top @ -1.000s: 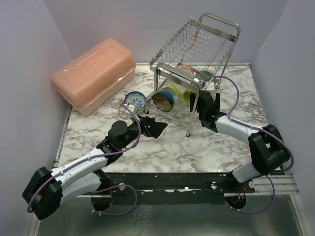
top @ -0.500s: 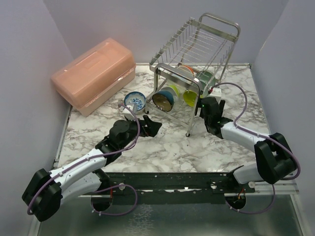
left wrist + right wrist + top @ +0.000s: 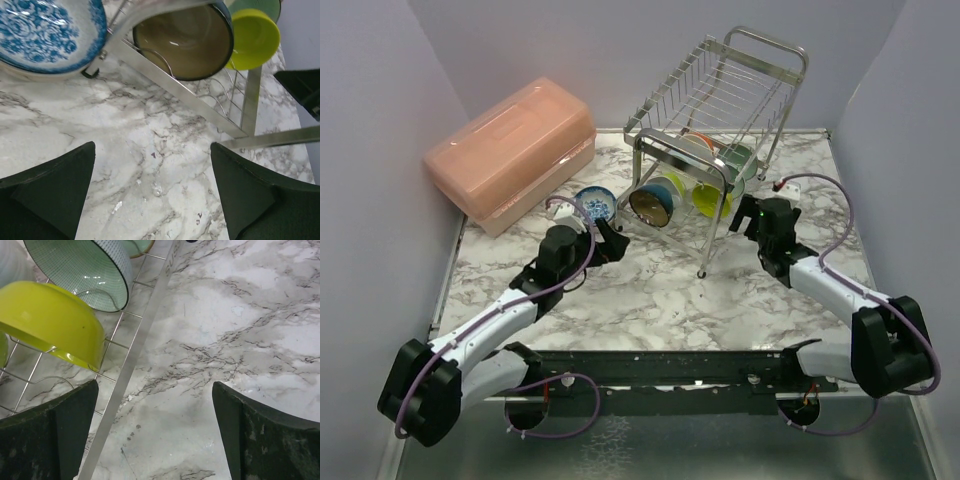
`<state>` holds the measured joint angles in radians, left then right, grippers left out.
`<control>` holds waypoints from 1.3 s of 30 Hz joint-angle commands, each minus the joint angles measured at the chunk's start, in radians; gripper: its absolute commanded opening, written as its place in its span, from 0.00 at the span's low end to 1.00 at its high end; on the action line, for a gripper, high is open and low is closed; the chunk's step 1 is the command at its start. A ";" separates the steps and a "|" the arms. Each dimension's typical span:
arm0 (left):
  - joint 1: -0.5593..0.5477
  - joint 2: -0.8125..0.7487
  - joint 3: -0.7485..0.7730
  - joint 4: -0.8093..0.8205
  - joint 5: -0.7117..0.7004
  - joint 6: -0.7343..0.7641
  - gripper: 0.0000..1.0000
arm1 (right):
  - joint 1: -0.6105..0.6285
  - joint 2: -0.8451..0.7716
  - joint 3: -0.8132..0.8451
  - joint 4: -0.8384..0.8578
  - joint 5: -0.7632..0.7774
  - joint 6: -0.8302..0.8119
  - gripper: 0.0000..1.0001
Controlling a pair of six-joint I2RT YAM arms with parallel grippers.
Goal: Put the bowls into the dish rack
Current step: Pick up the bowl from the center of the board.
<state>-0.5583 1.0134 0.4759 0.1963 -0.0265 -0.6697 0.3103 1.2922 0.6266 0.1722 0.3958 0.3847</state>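
The dish rack point(image 3: 722, 92) stands at the back of the marble table. Its lower tier holds a teal bowl point(image 3: 651, 203), a lime bowl point(image 3: 708, 198) and a mint green bowl point(image 3: 735, 158), all on edge. A blue-and-white bowl point(image 3: 593, 205) sits upright on the table just left of the rack. My left gripper point(image 3: 609, 239) hovers open just short of that bowl point(image 3: 45, 35), with only marble between its fingers point(image 3: 50, 195). At the rack's right side my right gripper point(image 3: 754, 214) is open and empty, beside the lime bowl point(image 3: 47, 322) and the mint green bowl point(image 3: 80, 267).
A pink plastic lidded box point(image 3: 510, 150) sits at the back left. The rack's bottom rail point(image 3: 132, 365) runs under my right gripper's left finger. The rack's front leg point(image 3: 702, 272) stands between the two arms. Grey walls close in both sides.
My left gripper has moved back and left, closer to the blue-and-white bowl. The right arm has swung out to the right, drawing its gripper away from the rack's front.
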 commanded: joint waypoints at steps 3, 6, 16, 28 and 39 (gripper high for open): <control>0.122 0.026 0.098 -0.150 -0.031 -0.031 0.96 | -0.069 -0.093 -0.036 -0.067 -0.104 0.046 1.00; 0.193 0.062 0.134 -0.182 -0.023 -0.031 0.95 | -0.080 -0.128 -0.036 -0.108 -0.123 0.050 1.00; 0.352 0.341 0.339 -0.260 0.053 0.044 0.74 | -0.087 -0.261 -0.045 -0.277 -0.170 0.068 1.00; 0.361 0.569 0.519 -0.305 -0.044 0.281 0.43 | -0.089 -0.363 -0.090 -0.365 -0.206 0.120 1.00; 0.360 0.589 0.524 -0.305 -0.134 0.349 0.37 | -0.089 -0.330 -0.051 -0.370 -0.212 0.101 1.00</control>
<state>-0.2020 1.5845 0.9783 -0.1005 -0.1112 -0.3527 0.2268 0.9436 0.5514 -0.1745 0.2123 0.4904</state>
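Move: The blue-flowered bowl lies about 14 cm ahead of the open left hand, 7 cm to its left and 11 cm below. The brown-lined bowl in the rack stands about 14 cm ahead and 9 cm right; the rack's near-left foot is 8 cm straight ahead, down on the table. From the right hand, the flowered bowl is some 40 cm left, 5 cm ahead and 8 cm lower. Left hand travels 18 cm forward-left, sinking towards the flowered bowl's left rim, narrowing its fingers; right backs off 7 cm. ##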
